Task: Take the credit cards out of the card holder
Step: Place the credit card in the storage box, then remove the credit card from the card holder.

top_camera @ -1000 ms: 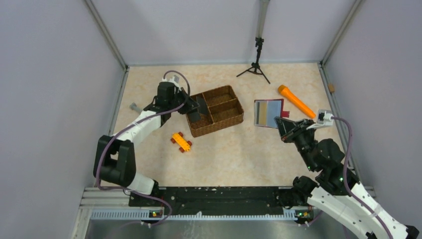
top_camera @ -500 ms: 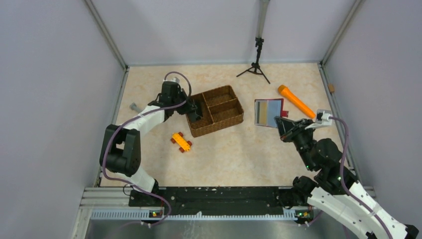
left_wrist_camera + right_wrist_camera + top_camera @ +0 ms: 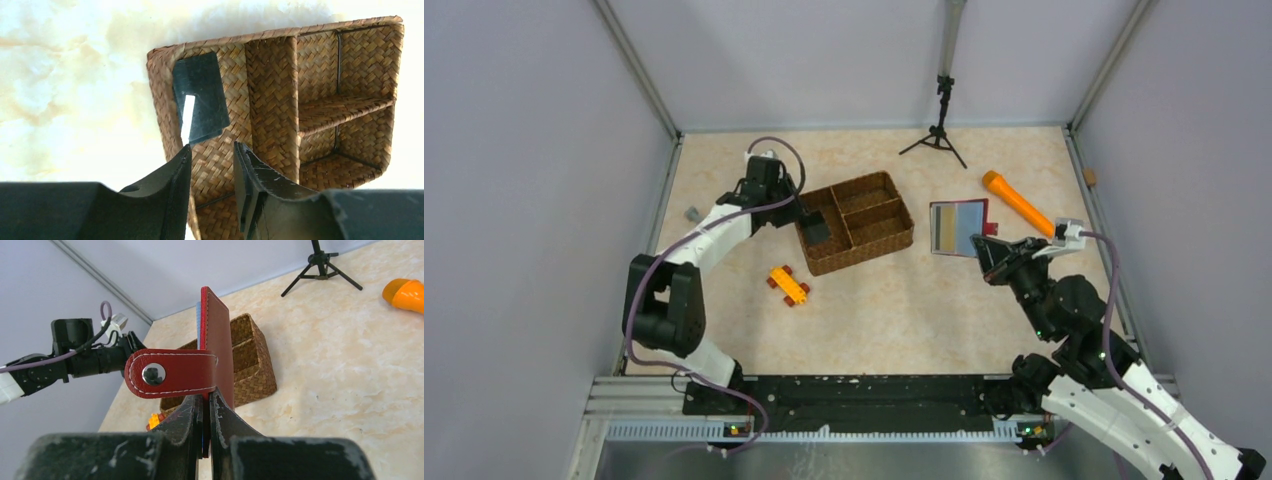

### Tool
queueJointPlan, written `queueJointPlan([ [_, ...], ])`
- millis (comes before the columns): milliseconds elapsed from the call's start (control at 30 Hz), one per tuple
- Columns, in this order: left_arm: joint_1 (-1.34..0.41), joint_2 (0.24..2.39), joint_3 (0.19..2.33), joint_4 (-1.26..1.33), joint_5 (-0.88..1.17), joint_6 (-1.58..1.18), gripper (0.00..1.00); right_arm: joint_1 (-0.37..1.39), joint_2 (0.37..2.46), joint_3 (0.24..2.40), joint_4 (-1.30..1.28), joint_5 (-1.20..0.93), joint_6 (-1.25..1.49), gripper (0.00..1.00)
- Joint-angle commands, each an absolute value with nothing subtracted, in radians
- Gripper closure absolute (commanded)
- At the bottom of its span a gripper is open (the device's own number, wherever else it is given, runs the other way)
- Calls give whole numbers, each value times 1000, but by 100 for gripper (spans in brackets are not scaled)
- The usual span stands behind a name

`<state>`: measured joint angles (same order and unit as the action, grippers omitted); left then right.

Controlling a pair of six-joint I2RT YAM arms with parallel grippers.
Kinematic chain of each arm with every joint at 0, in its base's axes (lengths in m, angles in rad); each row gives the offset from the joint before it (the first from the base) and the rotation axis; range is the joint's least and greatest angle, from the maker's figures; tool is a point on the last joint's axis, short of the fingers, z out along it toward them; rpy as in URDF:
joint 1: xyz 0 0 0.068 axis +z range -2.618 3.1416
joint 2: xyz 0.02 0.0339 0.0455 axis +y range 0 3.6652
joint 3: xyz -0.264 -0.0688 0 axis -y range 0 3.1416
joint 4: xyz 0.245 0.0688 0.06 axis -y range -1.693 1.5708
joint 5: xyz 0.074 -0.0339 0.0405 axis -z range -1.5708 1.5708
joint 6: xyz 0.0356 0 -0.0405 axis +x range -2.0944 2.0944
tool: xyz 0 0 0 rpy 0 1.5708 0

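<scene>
The dark red card holder hangs open in the air, its pale blue and tan pockets facing the front. My right gripper is shut on its edge. In the right wrist view the holder stands upright between my fingers, its strap tab sticking out left. The black card lies tilted in the left compartment of the wicker basket, and also shows in the top view. My left gripper is open and empty just above it. I cannot make out the tan-gold card apart from the holder's tan pocket.
The divided wicker basket sits mid-table. An orange-yellow toy car lies in front of it. An orange cylinder lies at the right, a black tripod at the back, and a small grey object by the left wall.
My left gripper has let go of the black card in the basket's left compartment and moved down and slightly left. My right gripper has shifted the card holder slightly left.
</scene>
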<state>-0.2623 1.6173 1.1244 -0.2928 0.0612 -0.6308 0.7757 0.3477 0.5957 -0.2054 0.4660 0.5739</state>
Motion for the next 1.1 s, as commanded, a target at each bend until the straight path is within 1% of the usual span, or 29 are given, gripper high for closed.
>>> queueJointPlan([
  [0,-259,1483,1166,-368,25,-582,59,769,379,596,-128,418,610,100],
  [67,-259,1429,1139,-348,94,-573,53,771,398,593,-112,392,634,100],
  [133,-259,1366,1100,-305,199,-572,42,770,414,587,-85,369,663,100],
  [233,-261,1290,1027,-224,385,-596,21,769,427,571,-28,330,730,100],
  [267,-262,1267,1002,-196,440,-617,16,770,428,559,4,318,758,100],
  [300,-262,1248,975,-164,486,-639,3,770,427,541,44,309,788,100],
  [400,-262,1191,872,-49,610,-734,1,769,422,476,167,282,879,100],
  [500,-262,1149,741,234,735,-884,1,770,438,427,269,250,973,100],
  [567,-262,1141,638,491,801,-1041,1,770,453,400,320,222,1043,100],
  [633,-267,1142,555,728,818,-1195,1,770,466,372,360,202,1093,100],
  [667,-277,1146,531,794,814,-1239,1,770,467,361,378,194,1110,100],
  [900,-404,1169,541,883,770,-1260,1,771,467,331,410,162,1180,100],
  [1067,-465,1234,577,893,750,-1264,1,770,467,338,410,148,1199,100],
])
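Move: Up, back and to the right of the left hand is the red card holder: some 14 cm back, 32 cm right and 17 cm higher. The storage box's middle is about 11 cm right of that hand and level with it, some 8 cm below; the dark card in the box is 2 cm right and 7 cm down. The yellow toy car stands 15 cm back, 5 cm left. From the right hand, which grips the holder, its middle is some 4 cm ahead and 3 cm left. Rising clear of the storage box, the left hand first climbs about 10 cm, then swings back and right towards the card holder, 17 cm back in all, spreading its fingers from part open to wide and rolling until they point level to the right. The right hand keeps its pinch on the holder and carries it about 8 cm left to meet them, turning it some 20 degrees counter-clockwise and raising its left side. ##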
